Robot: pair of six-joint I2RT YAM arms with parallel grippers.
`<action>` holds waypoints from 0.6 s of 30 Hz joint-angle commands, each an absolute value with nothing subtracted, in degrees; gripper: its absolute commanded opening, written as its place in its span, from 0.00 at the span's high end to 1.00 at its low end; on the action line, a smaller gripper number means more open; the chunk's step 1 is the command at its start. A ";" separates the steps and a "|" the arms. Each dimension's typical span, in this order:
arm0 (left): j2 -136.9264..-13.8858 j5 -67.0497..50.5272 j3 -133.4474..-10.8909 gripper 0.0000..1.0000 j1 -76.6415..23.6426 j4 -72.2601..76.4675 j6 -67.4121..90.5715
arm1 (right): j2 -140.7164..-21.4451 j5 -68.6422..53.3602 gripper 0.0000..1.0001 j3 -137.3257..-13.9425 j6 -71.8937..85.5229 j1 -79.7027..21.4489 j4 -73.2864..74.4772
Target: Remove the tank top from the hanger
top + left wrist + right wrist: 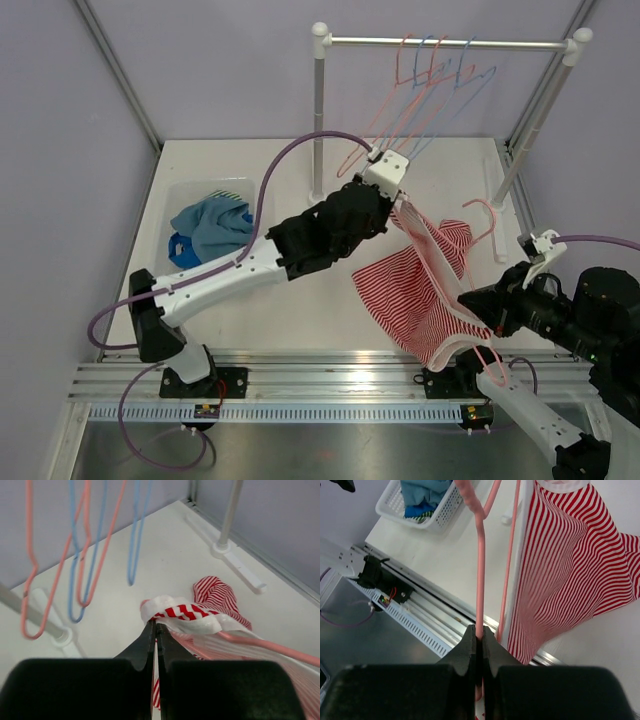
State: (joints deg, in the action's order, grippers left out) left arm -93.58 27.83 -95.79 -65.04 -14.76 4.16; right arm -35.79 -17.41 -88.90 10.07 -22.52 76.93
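The red-and-white striped tank top (420,285) hangs stretched between my two grippers on a pink hanger (489,360). My left gripper (398,203) is shut on its white-trimmed strap. In the left wrist view the jaws (156,626) pinch that strap (182,612), and the hanger's pink arm (272,649) runs off to the right. My right gripper (478,312) is shut on the hanger near the table's front edge. In the right wrist view its jaws (480,632) clamp the pink rod (480,575), with the striped cloth (570,570) hanging beside it.
A clothes rail (445,43) at the back carries several pink and blue hangers (430,85). Its posts (319,110) stand on the table. A white basket (205,225) with blue clothes sits at the left. The metal frame rail (300,375) runs along the front.
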 commanded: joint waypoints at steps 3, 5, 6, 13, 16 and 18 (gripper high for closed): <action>-77.99 44.11 -85.19 1.00 -63.72 -12.57 10.27 | -35.51 -15.73 1.00 -90.44 7.65 -27.86 79.10; -74.81 46.04 -83.06 1.00 -63.55 -14.23 12.90 | -35.16 -16.78 1.00 -90.18 7.30 -28.39 78.75; -73.66 47.97 -82.36 1.00 -63.11 -15.28 13.96 | -35.16 -18.44 1.00 -90.00 6.60 -28.56 78.75; -65.49 46.77 -77.88 1.00 -57.22 -25.92 22.93 | -33.93 -27.24 1.00 -88.68 3.43 -29.27 73.06; -61.71 41.85 -73.93 1.00 -56.25 -24.36 22.69 | -32.61 -29.00 1.00 -85.01 5.87 -29.18 63.43; -58.20 35.01 -69.37 1.00 -56.25 -22.33 21.63 | -31.38 -32.86 1.00 -80.77 9.65 -29.18 54.89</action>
State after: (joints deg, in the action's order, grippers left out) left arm -62.70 37.26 -73.63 -58.24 -24.08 21.26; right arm -33.50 -26.26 -84.31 6.00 -28.60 66.13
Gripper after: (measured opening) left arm 0.004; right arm 0.049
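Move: The left hand already pinches the red-striped tank top's white-trimmed edge. The basket lies about 40 cm to its left and 9 cm farther out, some 32 cm below. The garment's middle hangs roughly 13 cm back and 8 cm right of it, 12 cm lower. The rack's left post stands about 17 cm ahead and 15 cm left. From the right hand, shut on the pink hanger, the garment's middle is some 7 cm ahead, 5 cm left and 12 cm down. Leftward, fast, the left hand pulls the pinched edge about 18 cm towards the basket, away from the right hand, rising a few centimetres midway and sinking again while the wrist turns some 20 degrees counter-clockwise and its left side dips. The right hand keeps its grip on the pink hanger, gives a little to the left and up, and swings counter-clockwise too. ##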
